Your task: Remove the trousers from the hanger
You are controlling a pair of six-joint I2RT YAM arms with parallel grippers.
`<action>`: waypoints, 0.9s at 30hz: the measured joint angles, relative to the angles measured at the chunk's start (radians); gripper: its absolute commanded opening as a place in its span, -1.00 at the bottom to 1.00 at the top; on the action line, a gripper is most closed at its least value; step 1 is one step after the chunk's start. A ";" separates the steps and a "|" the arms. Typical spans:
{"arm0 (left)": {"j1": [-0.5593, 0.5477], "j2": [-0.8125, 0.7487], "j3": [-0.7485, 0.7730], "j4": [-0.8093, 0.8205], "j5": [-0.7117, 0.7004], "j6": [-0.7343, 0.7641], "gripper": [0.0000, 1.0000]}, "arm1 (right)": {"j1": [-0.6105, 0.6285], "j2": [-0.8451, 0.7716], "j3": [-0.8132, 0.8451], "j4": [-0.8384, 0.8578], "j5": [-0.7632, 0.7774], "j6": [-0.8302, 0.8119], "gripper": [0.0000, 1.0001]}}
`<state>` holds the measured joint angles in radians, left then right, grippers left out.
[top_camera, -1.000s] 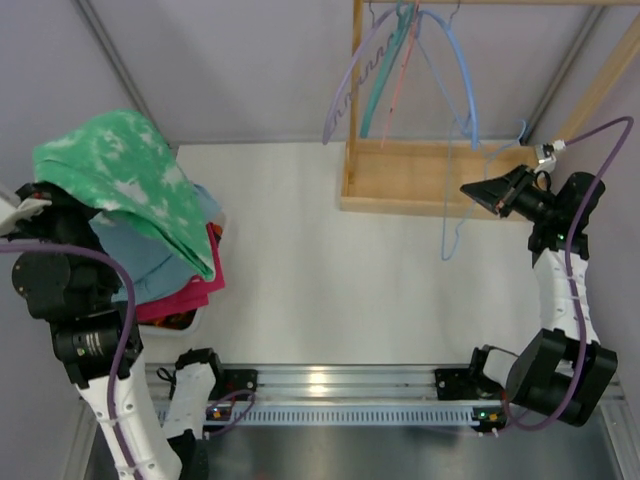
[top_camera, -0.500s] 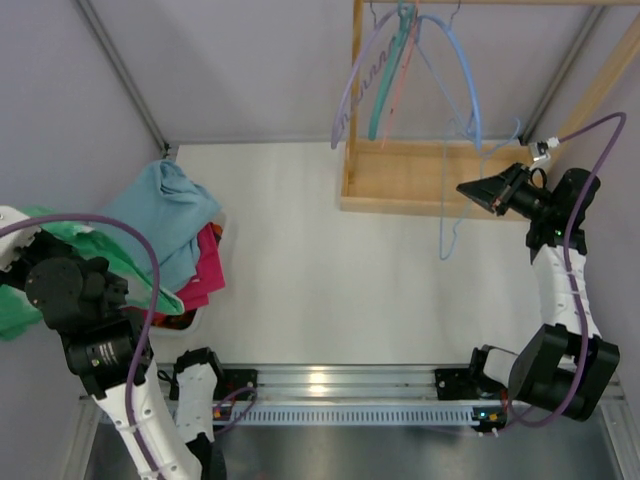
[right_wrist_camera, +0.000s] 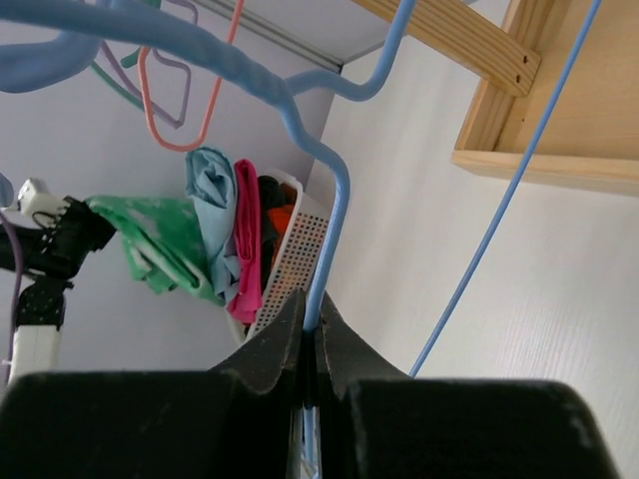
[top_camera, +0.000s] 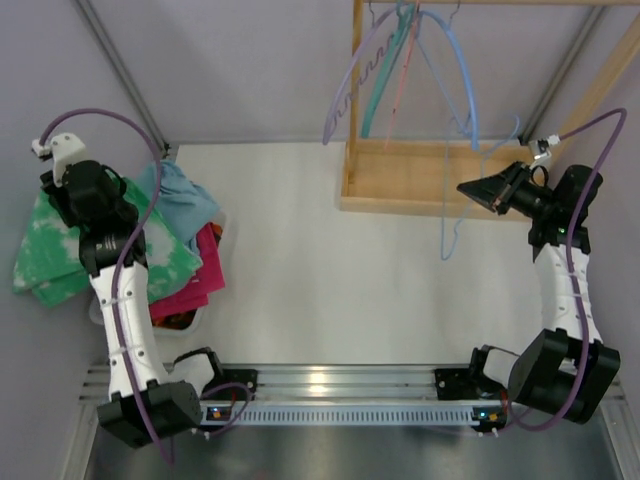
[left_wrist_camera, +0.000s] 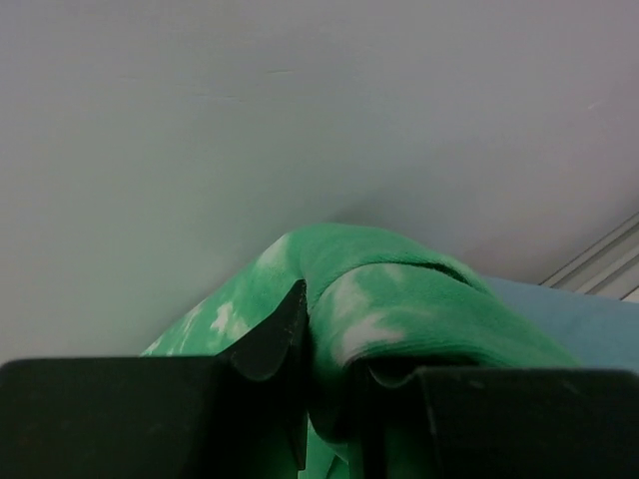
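Observation:
The bright green, white-mottled trousers (top_camera: pixel 45 262) hang at the far left, past the clothes basket and close to the wall. My left gripper (top_camera: pixel 62 205) is shut on a fold of them. In the left wrist view the green cloth (left_wrist_camera: pixel 399 289) bulges between the two black fingers of that gripper (left_wrist_camera: pixel 329 339). At the right, my right gripper (top_camera: pixel 466 187) is shut on the thin pale blue hanger (top_camera: pixel 448 215), which dangles bare in front of the wooden rack. The right wrist view shows the hanger's rod (right_wrist_camera: pixel 334 210) pinched in that gripper (right_wrist_camera: pixel 312 319), with the trousers (right_wrist_camera: pixel 150 239) far off.
A white perforated basket (right_wrist_camera: pixel 300 249) at the left holds a light teal garment (top_camera: pixel 185 195) and a magenta pink one (top_camera: pixel 200 280). A wooden rack (top_camera: pixel 420 180) stands at the back right. Lilac, teal, pink and blue hangers (top_camera: pixel 400 60) hang from its rail. The left wall is very near my left gripper.
My left arm swung the trousers from above the basket down and slightly toward the front. The right gripper and the hanger stayed where they were.

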<state>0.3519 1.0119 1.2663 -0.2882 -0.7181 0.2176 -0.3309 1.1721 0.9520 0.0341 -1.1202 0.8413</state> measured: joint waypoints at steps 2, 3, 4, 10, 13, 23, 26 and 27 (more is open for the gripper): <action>-0.032 0.060 -0.024 0.062 0.000 0.004 -1.00 | 0.001 -0.003 0.002 -0.010 0.000 -0.003 -1.00; -0.070 0.087 -0.040 0.098 -0.014 0.016 -1.00 | 0.001 -0.003 0.006 -0.021 0.000 -0.003 -1.00; -0.101 0.108 -0.050 0.121 -0.017 0.022 -1.00 | 0.001 -0.003 0.013 -0.029 0.001 -0.003 -1.00; -0.272 0.237 -0.105 0.257 -0.024 0.019 -0.98 | 0.001 -0.003 0.092 -0.063 0.003 -0.014 -1.00; -0.311 0.275 -0.156 0.308 -0.034 -0.010 -0.85 | 0.001 -0.003 0.149 -0.116 0.006 -0.053 -1.00; -0.391 0.240 -0.261 0.323 -0.025 -0.132 0.28 | 0.001 -0.006 0.296 -0.288 0.027 -0.182 -1.00; -0.394 0.200 -0.264 0.286 -0.003 -0.124 0.89 | 0.001 0.004 0.352 -0.337 0.038 -0.203 -1.00; -0.394 0.181 -0.265 0.276 0.007 -0.117 0.97 | 0.001 0.008 0.369 -0.350 0.042 -0.211 -1.00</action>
<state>-0.0418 1.1931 1.0012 -0.0120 -0.7109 0.1001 -0.3298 1.1805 1.3209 -0.3161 -1.0779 0.6308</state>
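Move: The left hand, already gripping the trousers and holding them high beyond the outer side of the laundry basket, has the light-blue clothes pile about 10 cm ahead, 12 cm to the right and 23 cm below; the red cloth lies some 6 cm ahead, 20 cm right and 28 cm below. For the right hand, already holding the emptied hanger, the rack's rail runs roughly 25 cm ahead, 0 cm sideways, and 30 cm above. The left hand sweeps the held trousers forward about 14 cm, down some 13 cm and 11 cm to the right, in over the clothes pile, turning about 20 degrees clockwise, then opens its fingers wide to let the cloth go and eases back and up by a centimetre or so. Meanwhile the right hand, after a short pause, lifts its still-gripped hanger nearly straight up by about 8 cm towards the height of the rail, rolling a little so that its left side sinks, with the fingers kept shut. ##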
